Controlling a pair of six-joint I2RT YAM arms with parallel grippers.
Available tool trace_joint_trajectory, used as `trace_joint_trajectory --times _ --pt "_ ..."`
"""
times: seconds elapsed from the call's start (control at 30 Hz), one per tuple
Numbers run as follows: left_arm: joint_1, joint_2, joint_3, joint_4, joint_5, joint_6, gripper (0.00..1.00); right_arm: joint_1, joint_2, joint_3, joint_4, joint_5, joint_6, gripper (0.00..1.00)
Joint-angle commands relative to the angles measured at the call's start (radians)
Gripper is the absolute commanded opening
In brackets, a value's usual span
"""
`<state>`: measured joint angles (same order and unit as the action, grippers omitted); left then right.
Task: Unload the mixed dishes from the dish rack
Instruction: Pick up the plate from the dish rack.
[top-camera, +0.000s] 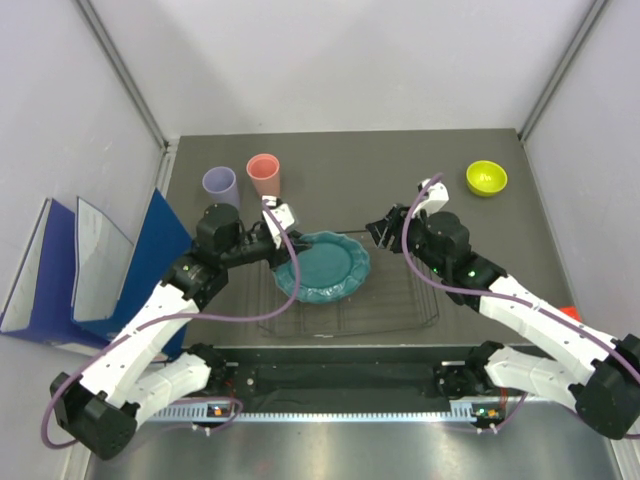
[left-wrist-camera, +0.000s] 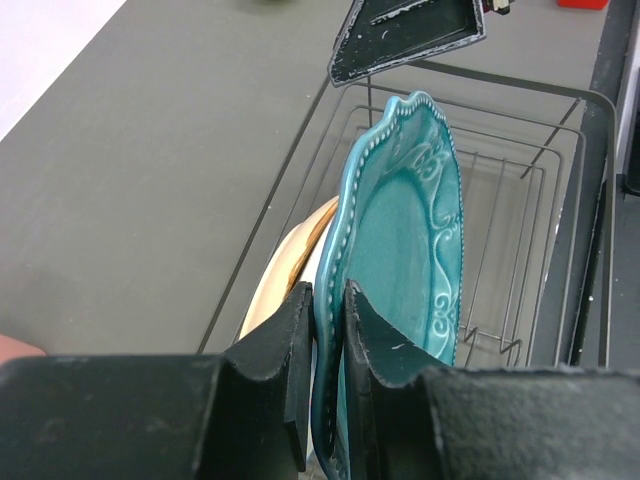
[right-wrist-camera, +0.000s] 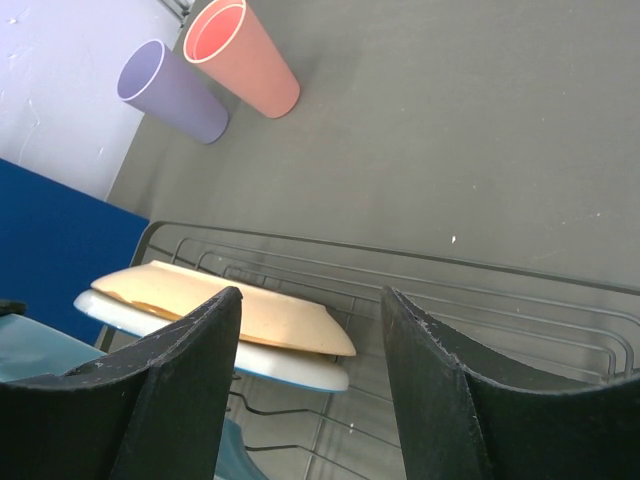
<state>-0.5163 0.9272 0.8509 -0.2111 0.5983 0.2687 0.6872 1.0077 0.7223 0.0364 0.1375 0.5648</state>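
Observation:
The teal scalloped plate (top-camera: 325, 266) is held up above the dish rack (top-camera: 400, 300). My left gripper (top-camera: 282, 244) is shut on its left rim. In the left wrist view the fingers (left-wrist-camera: 328, 330) pinch the teal plate (left-wrist-camera: 405, 230), with the peach plate (left-wrist-camera: 285, 275) leaning behind it. My right gripper (top-camera: 380, 230) hovers open over the rack's far right side, holding nothing. Between its jaws (right-wrist-camera: 312, 330) I see the peach plate (right-wrist-camera: 230, 305) lying on the white plate (right-wrist-camera: 290, 368). The lavender cup (top-camera: 220, 186), salmon-pink cup (top-camera: 264, 175) and yellow-green bowl (top-camera: 486, 178) stand on the table behind the rack.
Blue folders (top-camera: 60, 270) lean against the left wall beside the table. Grey walls close in the left, back and right. The arms' base rail (top-camera: 340, 380) runs along the near edge. The rack's dark wire rim (left-wrist-camera: 590, 200) rises to the right of the teal plate.

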Motion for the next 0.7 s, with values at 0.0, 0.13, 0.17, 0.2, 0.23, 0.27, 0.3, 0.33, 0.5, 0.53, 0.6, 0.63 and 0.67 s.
trace_joint_trajectory --times 0.0,0.13,0.17,0.2,0.23,0.27,0.3,0.33,0.5,0.53,0.6,0.63,0.67 --pt "-0.004 -0.030 0.033 0.177 0.057 -0.028 0.00 0.018 -0.017 0.034 0.022 0.011 -0.005 0.58" --pt "-0.004 -0.025 0.043 0.203 0.058 -0.051 0.00 0.017 -0.021 0.032 0.019 0.011 -0.003 0.58" --pt "-0.004 -0.022 0.053 0.203 0.060 -0.051 0.00 0.017 -0.023 0.035 0.016 0.013 -0.006 0.58" --pt "-0.004 -0.021 0.062 0.203 0.061 -0.054 0.00 0.017 -0.023 0.035 0.013 0.013 -0.008 0.58" --pt "-0.004 -0.011 0.086 0.203 0.064 -0.063 0.00 0.017 -0.023 0.040 0.011 0.013 -0.009 0.58" --pt "-0.004 -0.007 0.099 0.203 0.075 -0.069 0.00 0.017 -0.027 0.042 0.008 0.014 -0.008 0.58" --pt "-0.004 -0.001 0.109 0.203 0.083 -0.074 0.00 0.015 -0.029 0.043 0.005 0.016 -0.009 0.58" --pt "-0.004 0.007 0.132 0.203 0.084 -0.092 0.00 0.017 -0.029 0.046 0.003 0.016 -0.011 0.58" --pt "-0.004 0.033 0.203 0.242 0.112 -0.131 0.00 0.017 -0.058 0.075 -0.030 0.040 -0.009 0.59" --pt "-0.004 0.047 0.214 0.240 0.112 -0.135 0.00 0.017 -0.064 0.101 -0.064 0.074 -0.013 0.59" --pt "-0.004 0.061 0.244 0.242 0.113 -0.149 0.00 0.014 -0.078 0.140 -0.098 0.118 -0.023 0.59" --pt "-0.004 0.076 0.252 0.243 0.116 -0.151 0.00 0.015 -0.084 0.184 -0.127 0.161 -0.029 0.60" --pt "-0.004 0.087 0.261 0.245 0.120 -0.152 0.00 0.015 -0.092 0.204 -0.138 0.180 -0.045 0.60"
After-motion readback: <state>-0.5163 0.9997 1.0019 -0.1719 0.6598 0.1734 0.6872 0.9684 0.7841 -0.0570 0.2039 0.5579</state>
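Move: The left hand already pinches the teal plate by its upper left rim; the plate's middle lies some 8 cm to its right, 5 cm back and 5 cm below. The other plates still stand in the rack, about 6 cm to the right, 1 cm ahead and 9 cm below; the pink cup is about 20 cm ahead and 8 cm left, 12 cm lower. From the right hand, the teal plate's middle is about 11 cm left, 5 cm back and a little lower. Keeping its pinch on the teal plate's rim, the left hand raises the plate by about 5.5 cm, slowly at first and then faster, up and away from the rack and the plates left in it, drifting some 2 cm to the right while the fingertips tip up by about 5 degrees. Late on, the empty right hand, fingers still partly open, rises about 2 cm and shifts about 1.5 cm to its right, making room beside the plate. ##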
